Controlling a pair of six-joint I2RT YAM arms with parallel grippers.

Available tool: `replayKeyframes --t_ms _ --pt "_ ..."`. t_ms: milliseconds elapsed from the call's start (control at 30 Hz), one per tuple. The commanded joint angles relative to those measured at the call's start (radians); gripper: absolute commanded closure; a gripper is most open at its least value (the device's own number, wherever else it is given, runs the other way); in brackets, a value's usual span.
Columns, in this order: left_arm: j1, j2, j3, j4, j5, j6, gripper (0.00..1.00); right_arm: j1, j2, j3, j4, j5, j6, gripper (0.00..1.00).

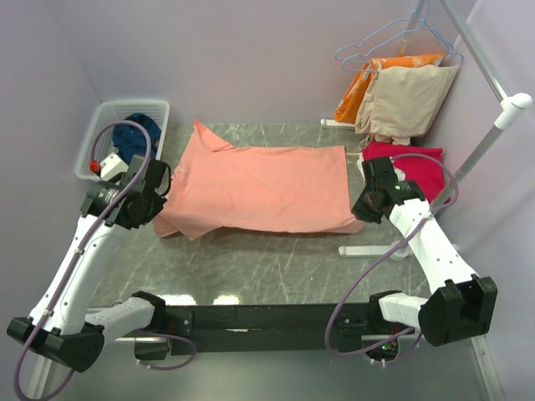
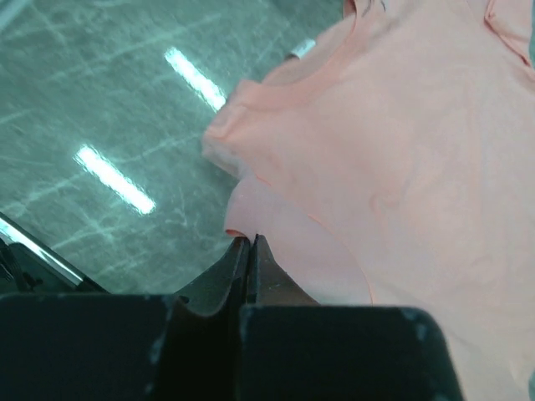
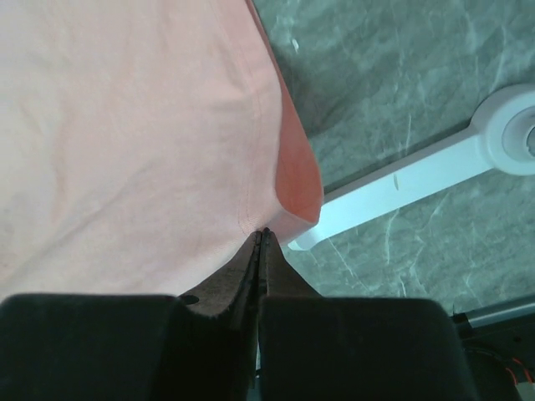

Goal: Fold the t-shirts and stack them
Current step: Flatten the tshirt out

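The salmon-pink t-shirt [image 1: 259,188] lies spread across the middle of the marble table. My left gripper [image 1: 159,200] is at its left edge, and in the left wrist view its jaws [image 2: 251,239] are pressed together on the cloth's [image 2: 401,150] rim. My right gripper [image 1: 361,209] is at the shirt's right edge. In the right wrist view it [image 3: 266,230] is shut on the hem of the pink cloth [image 3: 125,125], whose corner curls up beside the tips. A crimson-red t-shirt [image 1: 414,167] lies at the far right. A navy-blue one [image 1: 134,138] sits in the basket.
A white basket [image 1: 134,104] stands at the back left. Orange and beige garments [image 1: 410,96] hang on hangers at the back right. A slanted rack pole [image 1: 476,154] rises at the right, and its white foot [image 1: 368,249] [image 3: 401,180] lies on the table by my right gripper.
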Motion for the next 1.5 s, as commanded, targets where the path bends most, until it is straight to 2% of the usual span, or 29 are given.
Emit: replayKeyframes --t_ms 0,167,400,733,900,1000,1033,1133,1467 --pt "-0.001 0.039 0.098 0.009 -0.139 0.036 0.99 -0.016 0.028 0.103 0.026 0.065 -0.01 1.0" --pt "0.002 0.102 0.175 0.049 -0.166 0.073 0.99 -0.02 0.051 0.175 0.053 0.085 -0.05 1.0" --pt "0.061 0.151 0.234 0.139 -0.16 0.162 0.99 -0.025 0.079 0.267 0.068 0.104 -0.093 1.0" --pt "0.072 0.11 0.133 0.161 -0.073 0.211 0.99 -0.026 0.024 0.16 0.061 0.073 -0.085 1.0" --pt "0.072 0.091 0.076 0.156 -0.025 0.211 0.99 -0.019 0.083 0.062 0.093 -0.123 -0.117 1.0" --pt "0.072 0.078 0.04 0.167 -0.005 0.211 0.99 0.01 0.134 0.001 0.16 -0.197 -0.102 0.83" --pt "0.071 0.078 0.034 0.167 -0.002 0.21 0.99 0.015 0.143 -0.009 0.197 -0.201 -0.09 0.74" --pt "0.071 0.078 0.023 0.165 0.007 0.21 0.99 0.017 0.194 -0.01 0.265 -0.229 -0.088 0.64" --pt "0.071 0.078 0.014 0.17 0.021 0.207 0.99 0.04 0.537 0.218 0.289 -0.206 -0.123 0.64"
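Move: My right hand holds the t-shirt's near hem corner raised; the spot of table where it goes down lies about 5 cm left, 2 cm back and 13 cm below. The far hem corner is some 24 cm ahead and 3 cm left, the red cloth about 15 cm ahead and 13 cm right. From my left hand, which holds the near sleeve, the shirt's middle is roughly 15 cm ahead, 25 cm right and 24 cm below; the basket is about 26 cm ahead, 13 cm left. I flick both held ends of the shirt forward and up, about 6 cm out, then bring them back and down. My left hand keeps its pinch on the sleeve and settles near its old height. My right hand opens part way as it sinks, lets go of the hem corner, moves left, then reaches forward over the hem, still sinking, to about 7 cm below where it began. ##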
